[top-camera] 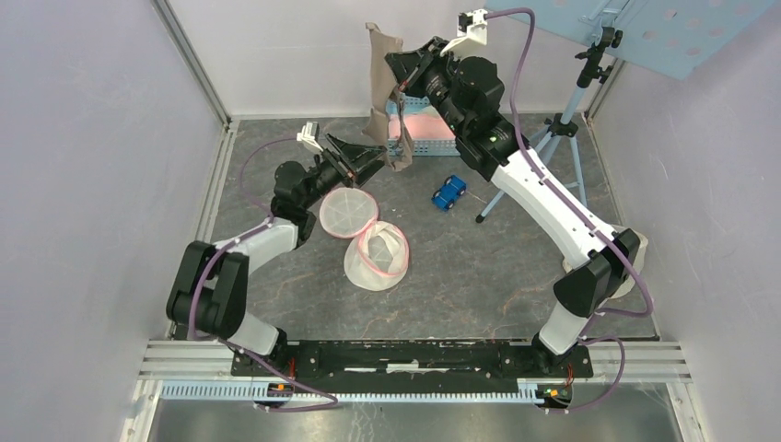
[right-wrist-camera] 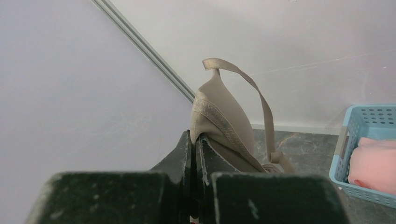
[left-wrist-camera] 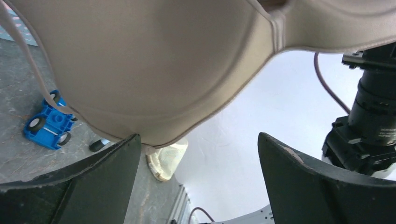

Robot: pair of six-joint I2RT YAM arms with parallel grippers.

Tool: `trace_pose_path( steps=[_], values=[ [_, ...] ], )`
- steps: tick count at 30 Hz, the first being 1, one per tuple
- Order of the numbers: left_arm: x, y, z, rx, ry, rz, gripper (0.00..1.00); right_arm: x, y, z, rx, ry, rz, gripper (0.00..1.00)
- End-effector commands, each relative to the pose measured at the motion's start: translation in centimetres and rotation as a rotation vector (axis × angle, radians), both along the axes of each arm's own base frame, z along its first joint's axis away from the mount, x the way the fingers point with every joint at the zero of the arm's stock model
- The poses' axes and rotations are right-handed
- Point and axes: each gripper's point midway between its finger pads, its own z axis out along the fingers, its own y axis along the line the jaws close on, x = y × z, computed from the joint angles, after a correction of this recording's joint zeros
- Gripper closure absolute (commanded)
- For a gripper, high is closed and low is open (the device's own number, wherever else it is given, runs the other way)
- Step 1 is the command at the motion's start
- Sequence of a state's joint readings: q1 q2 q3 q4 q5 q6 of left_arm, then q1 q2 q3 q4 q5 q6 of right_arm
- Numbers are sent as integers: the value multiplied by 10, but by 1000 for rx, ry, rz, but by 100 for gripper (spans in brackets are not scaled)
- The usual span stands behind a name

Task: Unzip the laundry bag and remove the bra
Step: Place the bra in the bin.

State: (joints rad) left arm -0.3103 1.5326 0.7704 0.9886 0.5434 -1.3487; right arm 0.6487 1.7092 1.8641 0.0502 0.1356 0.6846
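Observation:
A beige bra [top-camera: 382, 92] hangs in the air at the back of the table, and my right gripper [top-camera: 402, 66] is shut on its upper edge. In the right wrist view the bra [right-wrist-camera: 219, 116] is pinched between the closed fingers [right-wrist-camera: 194, 140], one strap looping up. My left gripper [top-camera: 362, 158] stands open just below the hanging bra; its wrist view shows a bra cup [left-wrist-camera: 154, 70] above the spread fingers [left-wrist-camera: 112, 163], nothing between them. The white mesh laundry bag [top-camera: 368, 239] with pink trim lies open on the table, its round lid flipped back.
A light blue basket [top-camera: 425, 138] holding pink cloth [right-wrist-camera: 373, 163] stands at the back. A blue toy car [top-camera: 448, 192] sits right of the bag. A tripod [top-camera: 571, 120] stands at the back right. A mesh item [left-wrist-camera: 166, 161] lies by the right wall.

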Motion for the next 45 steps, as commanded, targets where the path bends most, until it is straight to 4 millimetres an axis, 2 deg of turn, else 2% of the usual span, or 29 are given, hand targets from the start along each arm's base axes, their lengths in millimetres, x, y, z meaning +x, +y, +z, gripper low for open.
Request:
trace_pose_path(
  steps=[1,2,4,7,9,13,18,21,25,30,32,34,36,39,41,45],
  values=[
    [-3,-2,-12,242,-90,70,0,3,-2,23,43,-43,-43,100],
    [1,0,-14,284,-82,85,0,5,-4,23,38,-44,-62,100],
    [7,4,-34,412,-34,99,0,9,-8,22,26,-45,-96,100],
    [8,12,-48,599,-31,142,0,14,-11,18,14,-41,-123,100],
    [6,13,-51,730,-62,172,0,16,-13,16,8,-36,-139,100],
    [15,17,-55,957,-40,289,0,20,-15,13,16,-15,-182,100],
    [33,11,-48,1047,-129,390,0,19,-11,14,37,-4,-199,100],
    [47,21,-47,1082,-101,477,0,19,-15,13,37,0,-220,100],
    [53,31,-51,1126,-88,523,2,19,-21,11,27,9,-249,100],
    [66,37,-53,1143,-104,543,34,18,-21,7,33,20,-237,100],
    [73,37,-52,1161,-150,545,55,19,-22,6,34,21,-234,100],
    [80,37,-47,1193,-217,544,80,21,-26,6,19,16,-249,100],
    [85,40,-41,1239,-293,561,97,27,-36,0,-18,11,-287,100],
    [93,41,-26,1339,-459,573,98,40,-56,-22,-111,25,-357,100],
    [101,40,-20,1424,-571,568,98,50,-67,-47,-157,45,-376,100],
    [127,41,-21,1567,-676,596,98,68,-88,-88,-179,50,-387,100]
  ],
)
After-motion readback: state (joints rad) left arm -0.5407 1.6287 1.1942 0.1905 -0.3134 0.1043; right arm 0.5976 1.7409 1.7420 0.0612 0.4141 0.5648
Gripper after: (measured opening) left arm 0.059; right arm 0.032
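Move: The right hand already grips the bra's top end, and the bra's free lower end lies some 26 cm below and 2 cm back. The blue bin is about 23 cm ahead of the right hand, 10 cm right and 44 cm below. For the open left hand, the bra's lower end is roughly 4 cm ahead and 6 cm below. From that hand, the toy car stands about 13 cm ahead and 15 cm right, and the mesh lid 6 cm ahead and 7 cm left, both some 28 cm below. The left hand, fingers wide open, sinks about 8 cm to the hanging end of the bra while working forward and a little left and rolling its left side up by some 80 degrees, then shuts on the fabric and pinches it, going on forward and slightly up. The right hand keeps its pinch on the top end, first easing slightly forward and down and turning about 20 degrees clockwise in all, then at the end heads quicker down, right and forward towards the bin. ##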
